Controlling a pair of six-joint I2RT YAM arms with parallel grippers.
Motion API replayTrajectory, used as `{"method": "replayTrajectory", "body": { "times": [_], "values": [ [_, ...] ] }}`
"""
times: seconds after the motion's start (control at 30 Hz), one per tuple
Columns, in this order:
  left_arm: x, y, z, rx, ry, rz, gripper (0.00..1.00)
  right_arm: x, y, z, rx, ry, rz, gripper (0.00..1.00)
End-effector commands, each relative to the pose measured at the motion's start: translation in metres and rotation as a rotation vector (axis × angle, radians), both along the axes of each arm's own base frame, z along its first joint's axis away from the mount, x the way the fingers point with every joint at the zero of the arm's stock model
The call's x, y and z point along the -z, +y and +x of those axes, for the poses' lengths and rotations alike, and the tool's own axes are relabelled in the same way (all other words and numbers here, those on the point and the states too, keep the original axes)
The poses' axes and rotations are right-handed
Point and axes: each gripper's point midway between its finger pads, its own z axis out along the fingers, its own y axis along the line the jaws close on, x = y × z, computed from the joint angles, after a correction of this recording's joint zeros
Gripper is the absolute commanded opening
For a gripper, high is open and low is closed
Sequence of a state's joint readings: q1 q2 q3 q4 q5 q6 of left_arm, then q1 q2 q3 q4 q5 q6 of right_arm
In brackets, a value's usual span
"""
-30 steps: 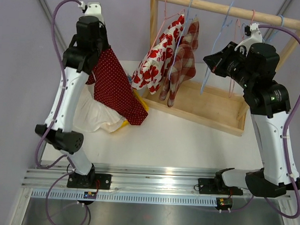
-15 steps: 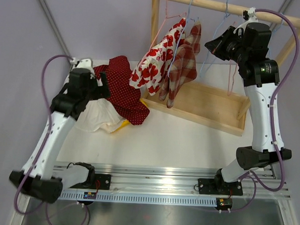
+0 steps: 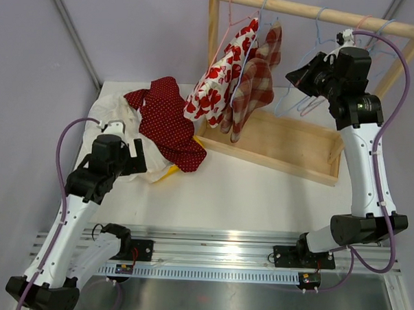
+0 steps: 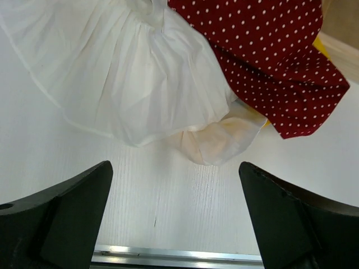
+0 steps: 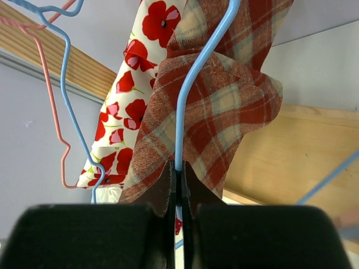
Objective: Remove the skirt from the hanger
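A red plaid skirt (image 3: 254, 88) and a white skirt with red poppies (image 3: 217, 87) hang from hangers on the wooden rail (image 3: 323, 16). My right gripper (image 3: 301, 73) is up at the rail, shut on a thin blue hanger wire (image 5: 185, 112). In the right wrist view the gripper (image 5: 178, 168) has the plaid skirt (image 5: 224, 112) right behind the wire. A red polka-dot skirt (image 3: 167, 122) lies on a white garment (image 3: 116, 120) on the table. My left gripper (image 3: 135, 159) is open and empty, low over the table, just short of the white garment (image 4: 123, 73).
The rack's wooden base tray (image 3: 290, 148) stands at the back right. Empty blue and pink hangers (image 3: 312, 98) hang beside my right gripper. A yellow cloth (image 3: 168, 172) peeks from under the pile. The polka-dot skirt (image 4: 269, 61) lies ahead of my left gripper.
My left arm has dropped from high to near the table, and the polka-dot skirt it held now lies on the pile. My right gripper has moved up to the hangers.
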State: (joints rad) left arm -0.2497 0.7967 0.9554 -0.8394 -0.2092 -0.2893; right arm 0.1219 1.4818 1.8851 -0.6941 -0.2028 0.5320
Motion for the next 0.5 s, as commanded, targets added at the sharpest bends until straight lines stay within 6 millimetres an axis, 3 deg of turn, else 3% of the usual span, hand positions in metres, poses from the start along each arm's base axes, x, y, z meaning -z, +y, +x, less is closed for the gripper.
{"method": "replayTrajectory", "body": {
  "times": [0.0,0.03,0.07,0.1,0.13,0.17,0.37,0.47],
  "values": [
    [-0.005,-0.004,-0.002,0.013,-0.051,-0.031,0.99,-0.007,-0.008,-0.009,0.029,0.000,0.011,0.00],
    [-0.007,-0.004,-0.002,0.013,-0.058,-0.033,0.99,-0.007,-0.008,-0.010,0.026,0.002,0.012,0.06],
    [-0.008,-0.003,-0.002,0.012,-0.066,-0.030,0.99,-0.011,-0.007,-0.012,0.019,-0.004,0.013,0.53],
    [-0.008,-0.003,0.000,0.009,-0.077,-0.028,0.99,-0.017,-0.005,-0.016,0.008,-0.015,0.016,0.92],
    [-0.006,-0.003,0.000,0.010,-0.074,-0.026,0.99,-0.021,-0.005,-0.018,0.005,-0.020,0.019,0.92],
    [-0.005,-0.004,0.000,0.012,-0.070,-0.027,0.99,-0.027,-0.004,-0.022,-0.001,-0.035,0.022,0.99],
    [-0.003,-0.006,0.001,0.023,-0.069,-0.036,0.99,-0.102,0.003,-0.056,-0.062,-0.218,0.043,0.99],
    [-0.002,-0.007,0.001,0.030,-0.069,-0.040,0.99,-0.117,0.021,-0.063,-0.120,-0.255,0.054,0.99]
  ]
}}
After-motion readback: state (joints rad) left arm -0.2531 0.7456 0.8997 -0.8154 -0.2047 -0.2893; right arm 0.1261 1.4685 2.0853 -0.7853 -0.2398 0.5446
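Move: The blue hanger, already stripped of its skirt, is shut between the right fingertips, its middle about 2 cm ahead of the hand. The plaid skirt hangs some 8 cm ahead of that hand, 12 cm to its left and 8 cm lower; the poppy-print skirt is about 8 cm ahead, 20 cm left and 6 cm lower. From the left hand the blue hanger lies roughly 18 cm ahead, 40 cm right and 20 cm up. Open the right gripper fully to let go of the blue hanger, easing back about a centimetre as the fingers part. Then draw the open hand up and back, clear of the wire and away from the plaid skirt, ending some 7 cm higher and 3 cm farther back, with the fingertips tipped up slightly. ##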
